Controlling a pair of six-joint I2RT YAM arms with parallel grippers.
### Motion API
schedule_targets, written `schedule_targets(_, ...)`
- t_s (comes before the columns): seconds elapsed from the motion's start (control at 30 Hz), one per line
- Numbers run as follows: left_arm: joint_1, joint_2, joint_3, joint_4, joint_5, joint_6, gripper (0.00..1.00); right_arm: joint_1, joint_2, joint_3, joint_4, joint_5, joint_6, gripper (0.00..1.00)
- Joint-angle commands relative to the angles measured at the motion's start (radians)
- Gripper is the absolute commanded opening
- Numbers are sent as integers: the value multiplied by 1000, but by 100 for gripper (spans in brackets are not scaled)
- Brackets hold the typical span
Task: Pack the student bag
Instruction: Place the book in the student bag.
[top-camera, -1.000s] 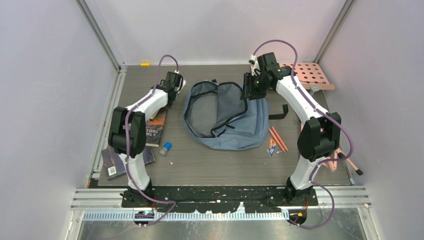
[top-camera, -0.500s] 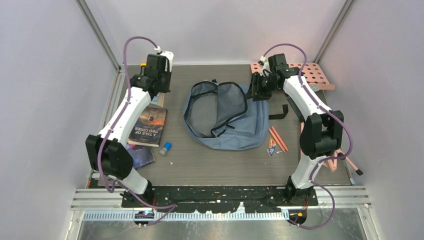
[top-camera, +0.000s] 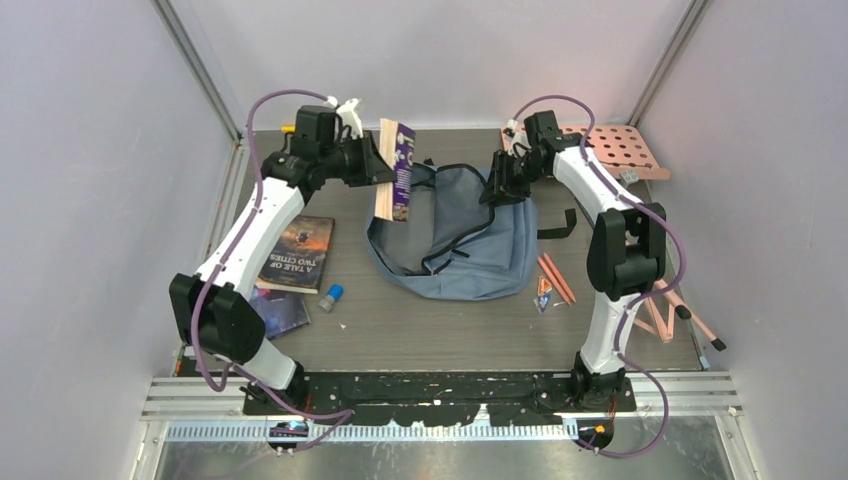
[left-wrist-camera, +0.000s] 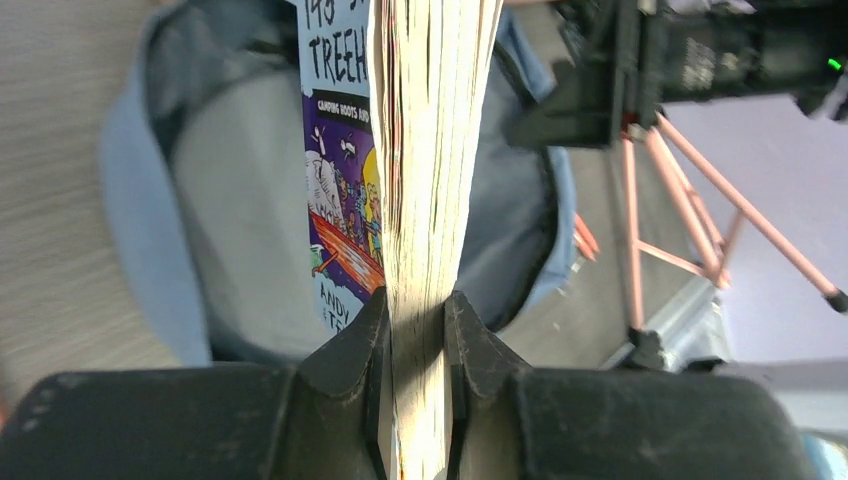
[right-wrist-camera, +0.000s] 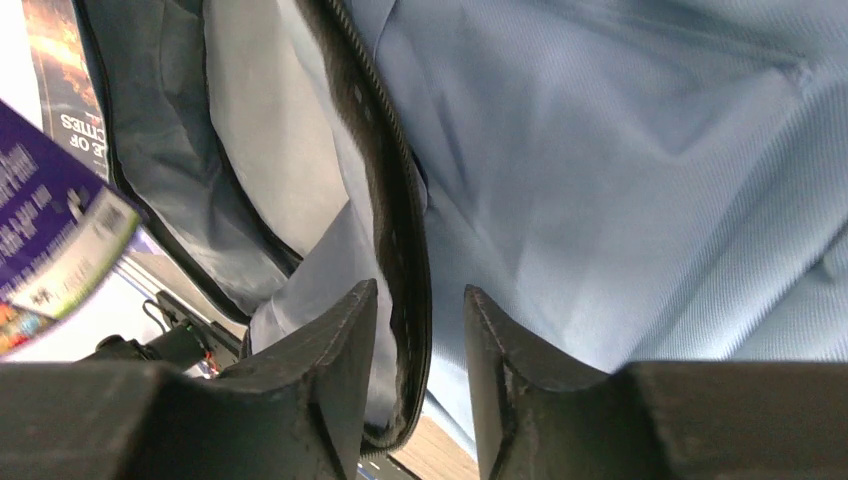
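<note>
The student bag (top-camera: 490, 250), grey-blue, lies mid-table with its main compartment gaping open. My left gripper (top-camera: 378, 172) is shut on a thick paperback with a purple cover (top-camera: 398, 170) and holds it upright on edge above the bag's left rim. The left wrist view shows its page block (left-wrist-camera: 430, 150) pinched between both fingers (left-wrist-camera: 417, 330), with the bag's pale lining (left-wrist-camera: 230, 230) below. My right gripper (top-camera: 495, 190) is at the bag's far right rim. In the right wrist view its jaws (right-wrist-camera: 420, 340) stand apart around the black zipper rim (right-wrist-camera: 400, 220), which rests against one finger.
A book titled A Tale of Two Cities (top-camera: 300, 252) and a darker book (top-camera: 272, 312) lie at the left, with a small blue-capped item (top-camera: 331, 296) beside them. Orange pencils (top-camera: 553, 278) lie right of the bag. A pink perforated board (top-camera: 625, 150) sits back right.
My left arm lifted off the left side of the table with the purple book and swung it right, over the bag's edge. My right gripper dipped slightly lower at the rim.
</note>
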Motion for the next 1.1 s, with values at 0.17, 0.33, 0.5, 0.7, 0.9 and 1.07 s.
schedule_targets(0.17, -13, 56, -47, 224, 239, -169, 0, 2, 58, 140, -36, -92, 4, 1)
schedule_targets(0.33, -8, 125, -95, 290, 223, -221, 0, 2, 3, 124, -33, -63, 17, 1)
schedule_targets(0.5, -8, 214, -115, 303, 236, -229, 0, 2, -29, 100, -27, -46, 42, 1)
schedule_targets(0.7, -8, 291, -96, 216, 165, -135, 0, 2, -30, 105, -35, -35, 43, 1)
schedule_targets(0.9, -8, 319, -114, 219, 158, -144, 27, 2, -24, 128, -47, -26, 43, 1)
schedule_targets(1.07, -9, 319, -148, 249, 155, -161, 50, 2, -19, 134, -49, -24, 40, 1)
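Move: The left hand holds the book clear above the bag's open main pocket, whose middle is about 2 cm ahead, 4 cm to its right and 22 cm below. From that hand the flap's zip edge is some 18 cm to the right, 3 cm ahead and 14 cm lower; the Tale of Two Cities lies 18 cm left, 2 cm back. For the right hand the flap edge is between its open fingers, about 1 cm ahead and 1 cm left, and the pocket 15 cm left, 1 cm back, 8 cm lower. Drifting right about 4 cm and then sinking, some 14 cm down in all, the left hand lowers the held book into the open pocket, tipping its fingers about 20 degrees further down, then stops and opens them at the end. The right hand eases forward-left and shuts on the zip edge of the flap, then raises it a couple of centimetres and keeps its pinch. ##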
